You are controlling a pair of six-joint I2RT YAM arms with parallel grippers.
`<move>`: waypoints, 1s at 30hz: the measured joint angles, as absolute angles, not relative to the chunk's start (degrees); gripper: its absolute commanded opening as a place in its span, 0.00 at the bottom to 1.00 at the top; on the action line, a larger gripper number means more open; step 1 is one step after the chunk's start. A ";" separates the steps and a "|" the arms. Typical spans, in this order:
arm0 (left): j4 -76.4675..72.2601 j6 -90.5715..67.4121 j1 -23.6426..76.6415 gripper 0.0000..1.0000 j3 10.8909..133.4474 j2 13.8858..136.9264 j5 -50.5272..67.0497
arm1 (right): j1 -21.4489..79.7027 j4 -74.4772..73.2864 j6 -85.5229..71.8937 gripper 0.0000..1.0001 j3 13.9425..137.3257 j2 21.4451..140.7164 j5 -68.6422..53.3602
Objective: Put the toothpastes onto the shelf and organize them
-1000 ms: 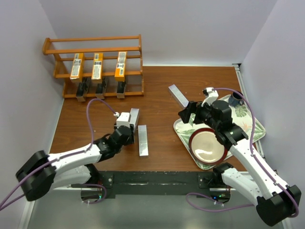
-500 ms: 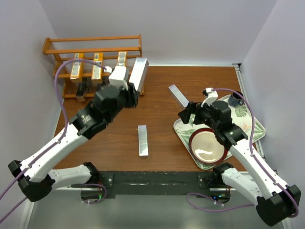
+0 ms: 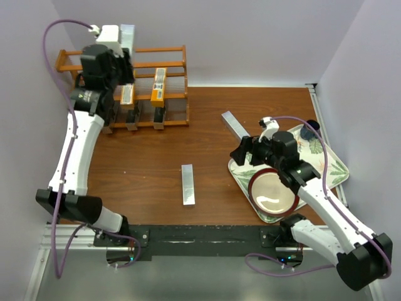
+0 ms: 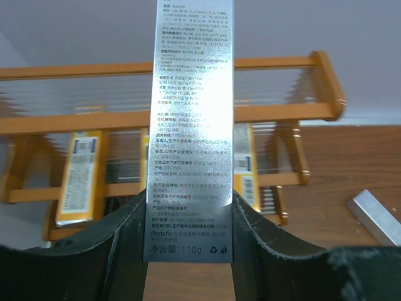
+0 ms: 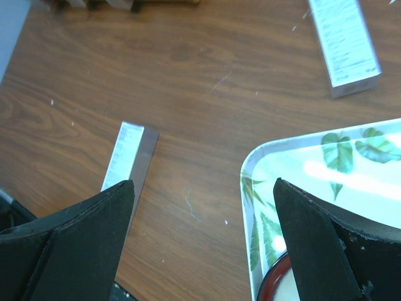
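My left gripper (image 4: 190,244) is shut on the lower end of a silver-grey toothpaste carton (image 4: 191,125), which stands upright. In the top view that carton (image 3: 127,34) hangs over the middle of the wooden shelf (image 3: 169,49). Orange cartons (image 3: 159,86) lie on the middle tier and black ones (image 3: 159,116) on the bottom tier. Two more silver cartons lie on the table, one near the middle (image 3: 187,184) and one further back right (image 3: 236,125). My right gripper (image 3: 241,152) hovers open and holds nothing, between the middle carton (image 5: 128,157) and the tray's corner.
A leaf-patterned tray (image 3: 335,169) sits at the right with a red bowl (image 3: 272,193) and a dark cup (image 3: 308,130) on it. Walls close in behind and left of the shelf. My left arm reaches up along the left wall.
My left arm has carried the silver carton from low over the table's middle up and back to above the shelf's middle. The right arm has barely moved.
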State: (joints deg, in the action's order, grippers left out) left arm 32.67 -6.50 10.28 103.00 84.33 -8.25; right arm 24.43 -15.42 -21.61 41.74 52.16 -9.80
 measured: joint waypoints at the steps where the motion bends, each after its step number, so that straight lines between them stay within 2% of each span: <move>1: 32.71 -6.15 8.12 0.36 104.01 85.25 -7.11 | 24.67 -15.44 -21.56 0.97 41.74 52.93 -10.11; 8: 32.64 -3.38 -5.69 0.36 107.96 90.72 1.19 | 26.65 -15.49 -21.10 0.96 41.74 58.59 -12.29; 14: 32.99 -1.08 -13.08 0.37 110.65 95.59 5.23 | 27.07 -16.10 -20.14 0.96 41.85 61.58 -14.79; 30: 34.35 2.20 -17.93 0.40 119.46 108.27 11.42 | 27.07 -15.81 -18.74 0.95 42.96 65.65 -17.80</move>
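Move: The left hand still grips a silver toothpaste box; the open left end of the shelf's top tier lies about 16 cm ahead, 18 cm left and 10 cm below. From the hand, the left orange box sits some 12 cm ahead, 16 cm left and 22 cm down, the middle orange box as far ahead, just 3 cm left. For the right hand, the lone silver box is about 9 cm back, 18 cm left and 17 cm down; at that height the far silver box is 14 cm ahead, straight on. Leftwards in a quick sweep of nearly 20 cm along the shelf, the left hand carries the silver box towards the top tier's left end, then slows and eases forward and down, tipping its fingers down about 10 degrees, grip kept. The right hand, open and empty, sinks and drifts left towards the lone silver box, tilting down. ##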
